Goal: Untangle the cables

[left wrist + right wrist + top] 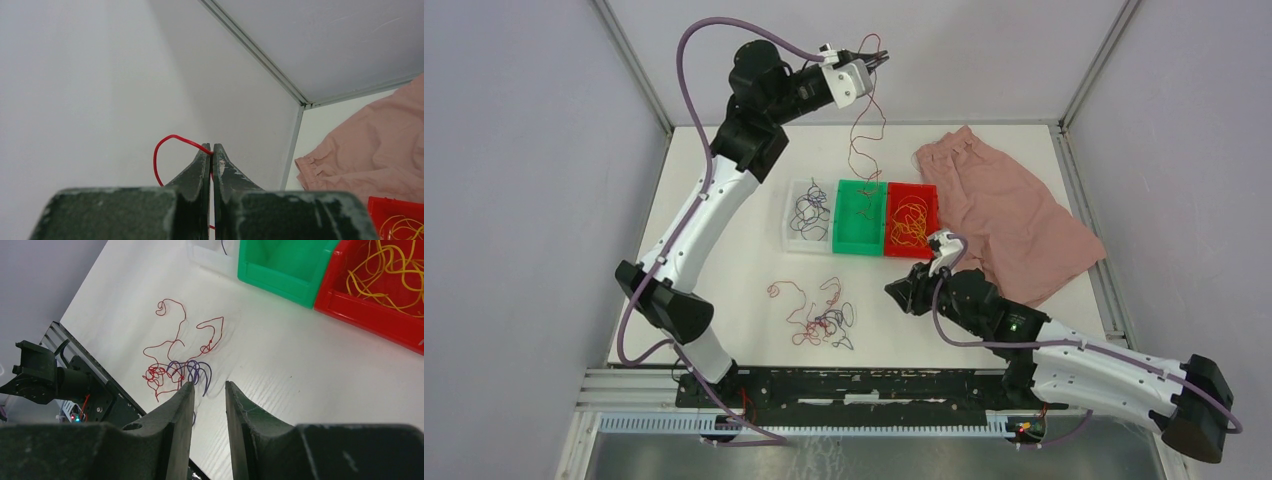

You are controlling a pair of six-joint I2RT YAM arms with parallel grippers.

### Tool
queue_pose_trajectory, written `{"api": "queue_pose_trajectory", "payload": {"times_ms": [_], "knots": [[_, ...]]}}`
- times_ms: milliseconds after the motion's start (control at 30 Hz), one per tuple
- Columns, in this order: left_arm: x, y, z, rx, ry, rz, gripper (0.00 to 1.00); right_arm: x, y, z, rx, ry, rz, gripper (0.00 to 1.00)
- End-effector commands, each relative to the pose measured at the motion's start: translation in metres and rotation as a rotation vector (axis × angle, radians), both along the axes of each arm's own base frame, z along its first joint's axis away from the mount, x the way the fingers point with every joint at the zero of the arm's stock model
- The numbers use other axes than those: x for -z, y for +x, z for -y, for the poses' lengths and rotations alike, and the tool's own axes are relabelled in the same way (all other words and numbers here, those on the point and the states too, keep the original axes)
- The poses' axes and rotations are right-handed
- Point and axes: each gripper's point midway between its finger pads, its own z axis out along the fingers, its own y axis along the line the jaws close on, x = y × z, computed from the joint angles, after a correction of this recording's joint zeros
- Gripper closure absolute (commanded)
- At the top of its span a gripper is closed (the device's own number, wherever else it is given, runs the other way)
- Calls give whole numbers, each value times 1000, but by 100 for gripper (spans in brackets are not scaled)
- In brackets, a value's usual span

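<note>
My left gripper [881,61] is raised high at the back and shut on a red cable [167,145]. That red cable [865,130] hangs down from it toward the green bin [861,215]. A tangle of red and purple cables [816,316] lies on the table near the front, also seen in the right wrist view as a tangle [175,369]. My right gripper [208,385] is open with nothing between its fingers and sits just right of that tangle, above the table. In the top view the right gripper [894,289] points left.
Three bins stand in a row: a clear bin [809,213] with purple cables, the green bin, and a red bin [911,220] with orange-yellow cables [387,270]. A pink cloth [1009,215] lies at the right. A black rail [864,385] runs along the near edge.
</note>
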Motion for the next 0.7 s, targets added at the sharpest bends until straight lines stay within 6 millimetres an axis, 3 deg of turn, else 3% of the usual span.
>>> {"api": "queue_pose_trajectory", "payload": {"times_ms": [0, 200, 400, 667], "knots": [[1, -4, -4, -1, -3, 12, 97, 1, 0, 8, 36, 9, -18, 65], [55, -9, -3, 11, 43, -111, 97, 7, -6, 18, 41, -6, -38, 66], [110, -8, -3, -5, 90, -238, 97, 2, -8, 24, 40, -20, -32, 67], [149, -7, -3, -22, 118, -359, 97, -1, -5, 25, 52, -22, -25, 68]]}}
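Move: The green box that the red cable hangs into lies almost straight beneath the left hand, level with it front to back, about 2 cm to its left and some 50 cm below. At the same depth and height, the red box with the yellow cable stands about 10 cm to the hand's right, the clear box with the purple one some 14 cm to its left. From the right hand the green box is about 20 cm ahead, 5 cm left and 14 cm lower. Still pinching the red cable in its shut fingertips, the left hand lowers it almost straight down towards the green box, about 17 cm, quick at first and easing off, while the fingers tip from slightly raised to just below level. The right hand, empty and part open, backs off some 3 cm to its right, sinking and drawing back a little, away from the cables left on the table. ##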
